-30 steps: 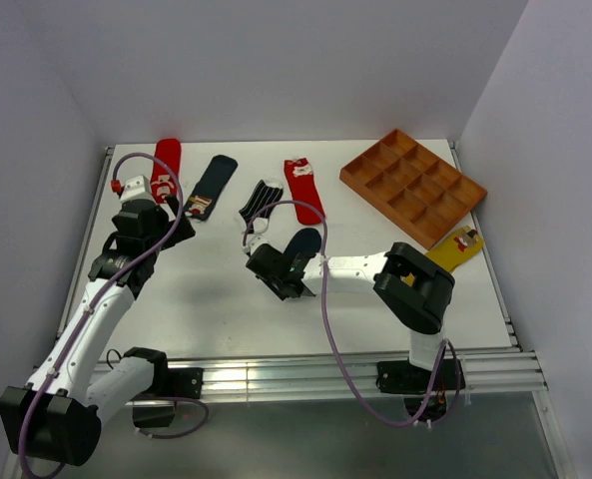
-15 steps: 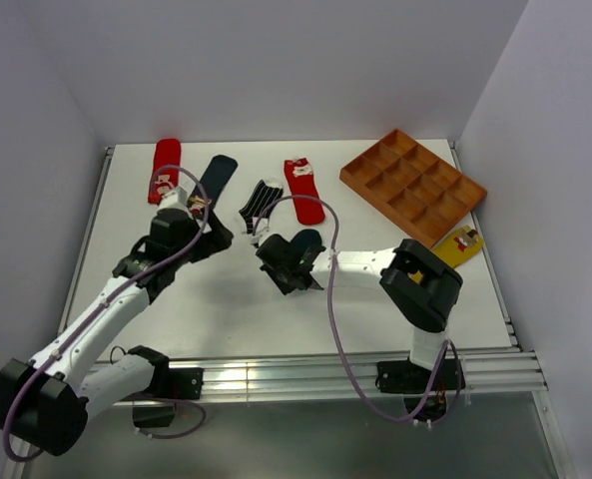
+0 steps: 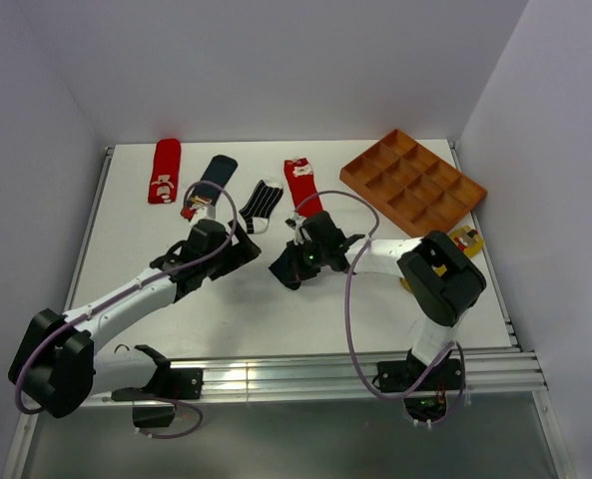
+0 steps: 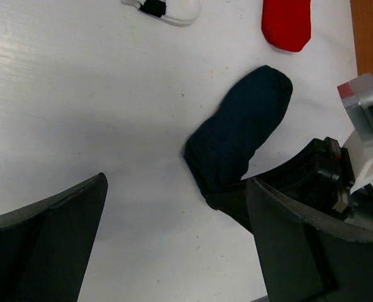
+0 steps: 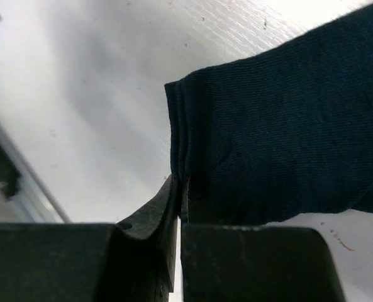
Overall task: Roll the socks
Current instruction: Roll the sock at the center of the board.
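Observation:
A plain navy sock [image 4: 243, 135] lies flat mid-table, and my right gripper [image 5: 180, 195] is shut on the edge of its near end [image 5: 280, 119]. My left gripper [image 4: 173, 251] is open, low over bare table just left of that sock, with nothing between its fingers. In the top view the left gripper [image 3: 244, 249] and the right gripper [image 3: 284, 269] sit close together. Along the back lie a red sock [image 3: 164, 170], a navy sock with a patch [image 3: 206, 185], a striped sock [image 3: 261, 203] and another red sock [image 3: 302, 185]. A mustard sock [image 3: 465, 239] peeks out behind the right arm.
An orange compartment tray [image 3: 412, 185] stands at the back right. White walls close the table at the back and sides. A purple cable loops above each arm.
The right gripper has shut on the navy sock's end. The left arm has swung from the back left toward the centre, ending beside the sock.

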`<act>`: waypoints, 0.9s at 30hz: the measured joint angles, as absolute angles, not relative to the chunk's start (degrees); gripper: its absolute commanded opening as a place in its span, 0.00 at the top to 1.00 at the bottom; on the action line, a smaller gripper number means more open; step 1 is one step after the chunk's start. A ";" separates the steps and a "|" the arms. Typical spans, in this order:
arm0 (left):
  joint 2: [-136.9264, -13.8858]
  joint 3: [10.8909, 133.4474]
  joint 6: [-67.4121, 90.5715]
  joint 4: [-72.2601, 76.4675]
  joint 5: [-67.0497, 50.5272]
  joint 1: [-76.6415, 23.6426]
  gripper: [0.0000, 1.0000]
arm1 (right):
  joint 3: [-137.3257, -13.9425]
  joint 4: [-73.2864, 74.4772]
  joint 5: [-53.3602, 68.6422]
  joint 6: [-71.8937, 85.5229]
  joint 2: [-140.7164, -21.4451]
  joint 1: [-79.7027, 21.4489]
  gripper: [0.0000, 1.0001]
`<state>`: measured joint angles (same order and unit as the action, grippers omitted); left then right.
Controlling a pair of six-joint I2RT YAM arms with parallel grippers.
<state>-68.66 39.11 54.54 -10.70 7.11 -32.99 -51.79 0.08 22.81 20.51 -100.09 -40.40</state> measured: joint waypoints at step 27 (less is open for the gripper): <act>-80.99 38.13 57.63 -6.72 7.27 -35.73 0.27 | -46.76 -18.44 49.12 39.66 -111.04 -27.92 1.00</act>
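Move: From the right hand, which already pinches the near edge of the partly rolled navy sock, the sock's middle is roughly 3 cm ahead, 1 cm to the right and 2 cm below. It lies about 14 cm right of the left hand, level with it, and 10 cm lower; the striped sock is some 13 cm ahead and 6 cm right of the left hand. The red sock's middle is about 20 cm ahead of the right hand and 4 cm to its right. Left hand sinks about 6 cm beside the sock, narrowing; right keeps its pinch, tilting some 30 degrees. ##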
